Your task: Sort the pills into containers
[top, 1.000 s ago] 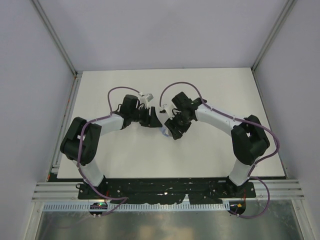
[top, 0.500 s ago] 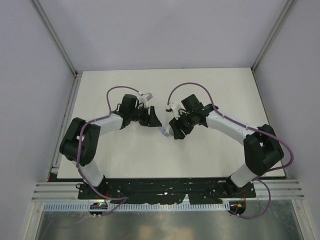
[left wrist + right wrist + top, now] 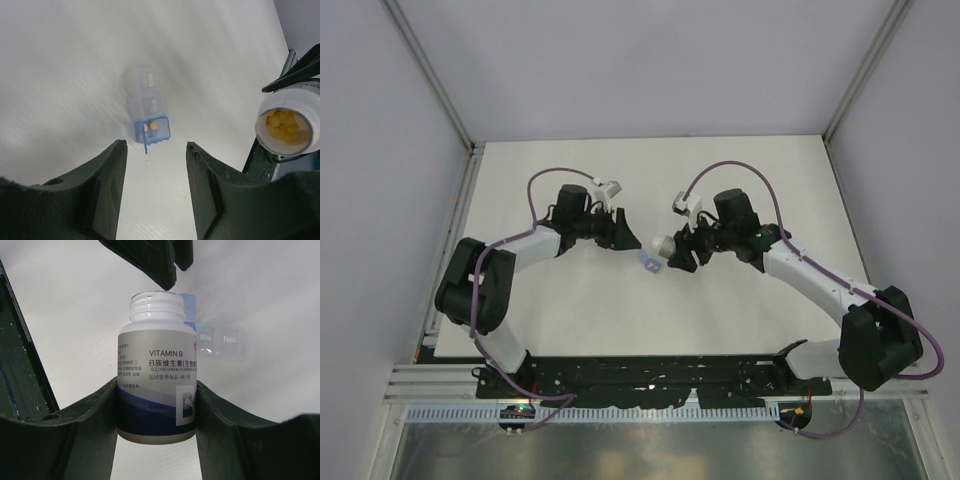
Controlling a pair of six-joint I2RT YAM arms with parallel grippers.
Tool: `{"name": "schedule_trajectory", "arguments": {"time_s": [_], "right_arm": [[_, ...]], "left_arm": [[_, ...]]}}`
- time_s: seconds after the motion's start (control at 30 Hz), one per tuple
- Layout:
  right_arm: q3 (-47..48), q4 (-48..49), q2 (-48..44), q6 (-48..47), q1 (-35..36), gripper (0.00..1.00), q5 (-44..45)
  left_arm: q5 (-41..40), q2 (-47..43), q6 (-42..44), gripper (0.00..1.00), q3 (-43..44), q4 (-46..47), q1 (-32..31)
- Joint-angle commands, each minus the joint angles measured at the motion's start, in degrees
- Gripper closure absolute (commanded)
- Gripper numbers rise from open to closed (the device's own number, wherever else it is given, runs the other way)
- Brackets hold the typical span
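My right gripper is shut on an uncapped white bottle with a grey-and-blue "VITAMIN B" label. The bottle points left, well above the table. Its mouth faces the left wrist camera and shows several yellow pills. On the table lies a clear pill box with day labels. Its blue end compartment stands open with yellow pills inside. The pill box sits between both grippers. My left gripper is open and empty, hovering just short of the box.
White table inside a walled frame, with metal posts at the back corners. The left gripper's fingers hang right above the bottle's mouth in the right wrist view. The black base strip at the table's front edge borders that view's left side.
The right arm has stretched out to the right, its elbow swinging down and right, and the bottle has turned to point left. The left gripper has barely shifted.
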Motion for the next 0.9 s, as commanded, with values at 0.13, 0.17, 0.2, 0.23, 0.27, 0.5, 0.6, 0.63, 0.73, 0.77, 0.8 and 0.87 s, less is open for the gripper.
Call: {"name": "schedule_trajectory", "arguments": {"time_s": [0.13,0.17,0.2,0.23,0.27,0.5,0.6,0.63,0.73,0.77,0.8,0.87], "right_arm": [[0.7,11.8,-8.6,3.2,-2.1,0.94,-8.2],[1.1,11.7,-9.2,3.5,-2.2,0.94,-8.4],[1.7,11.8,-9.3,3.5,-2.2,0.94,-8.5],[2.0,11.7,-9.6,3.6,-2.3,0.94,-8.5],[2.6,11.6,-9.7,3.8,-2.2,0.94,-8.5],[4.8,12.1,-9.0,5.0,-2.1,0.94,-8.6],[5.5,12.7,-8.5,5.6,-1.8,0.94,-8.9],[5.6,12.8,-8.5,5.6,-1.6,0.94,-9.0],[5.8,13.2,-8.2,5.9,-1.2,0.94,-8.7],[6.0,13.1,-8.0,5.9,-1.0,0.94,-8.6],[6.0,13.1,-8.0,5.9,-1.0,0.94,-8.2],[6.0,12.8,-7.8,5.6,-0.9,0.94,-8.0]], "left_arm": [[3.9,-5.4,2.1,0.46,3.1,1.0,0.4],[4.3,-5.8,1.7,0.46,3.5,1.0,0.4],[4.3,-6.2,1.2,0.46,3.8,0.6,0.4],[4.1,-6.8,0.8,0.46,4.2,0.3,0.3],[4.0,-7.2,0.2,0.46,4.8,-0.3,0.3],[3.8,-10.9,-4.7,0.46,8.5,-3.5,-1.1],[3.6,-11.7,-6.2,0.46,10.5,-5.0,-2.6],[3.7,-11.8,-6.9,0.46,10.9,-4.9,-3.0],[4.1,-12.5,-8.6,0.46,11.9,-4.7,-4.3],[4.4,-12.8,-9.5,0.46,11.9,-4.1,-4.9],[4.8,-13.1,-10.5,0.46,11.8,-3.7,-5.2],[4.9,-14.0,-11.4,0.46,11.4,-3.2,-5.8]]}}
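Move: The open vitamin bottle, already gripped by the right hand, is about 8 cm to the left hand's right, 3 cm back and 3 cm above it. The pill box lies some 5 cm right of the left hand, level with it and 8 cm below; the white cap is 10 cm left, 2 cm farther out, 9 cm below. From the right hand, the left fingertips are about 9 cm left, 3 cm ahead and 3 cm lower. Both hands rise, left about 13 cm, right 11 with the bottle still gripped, closing sideways on each other. ##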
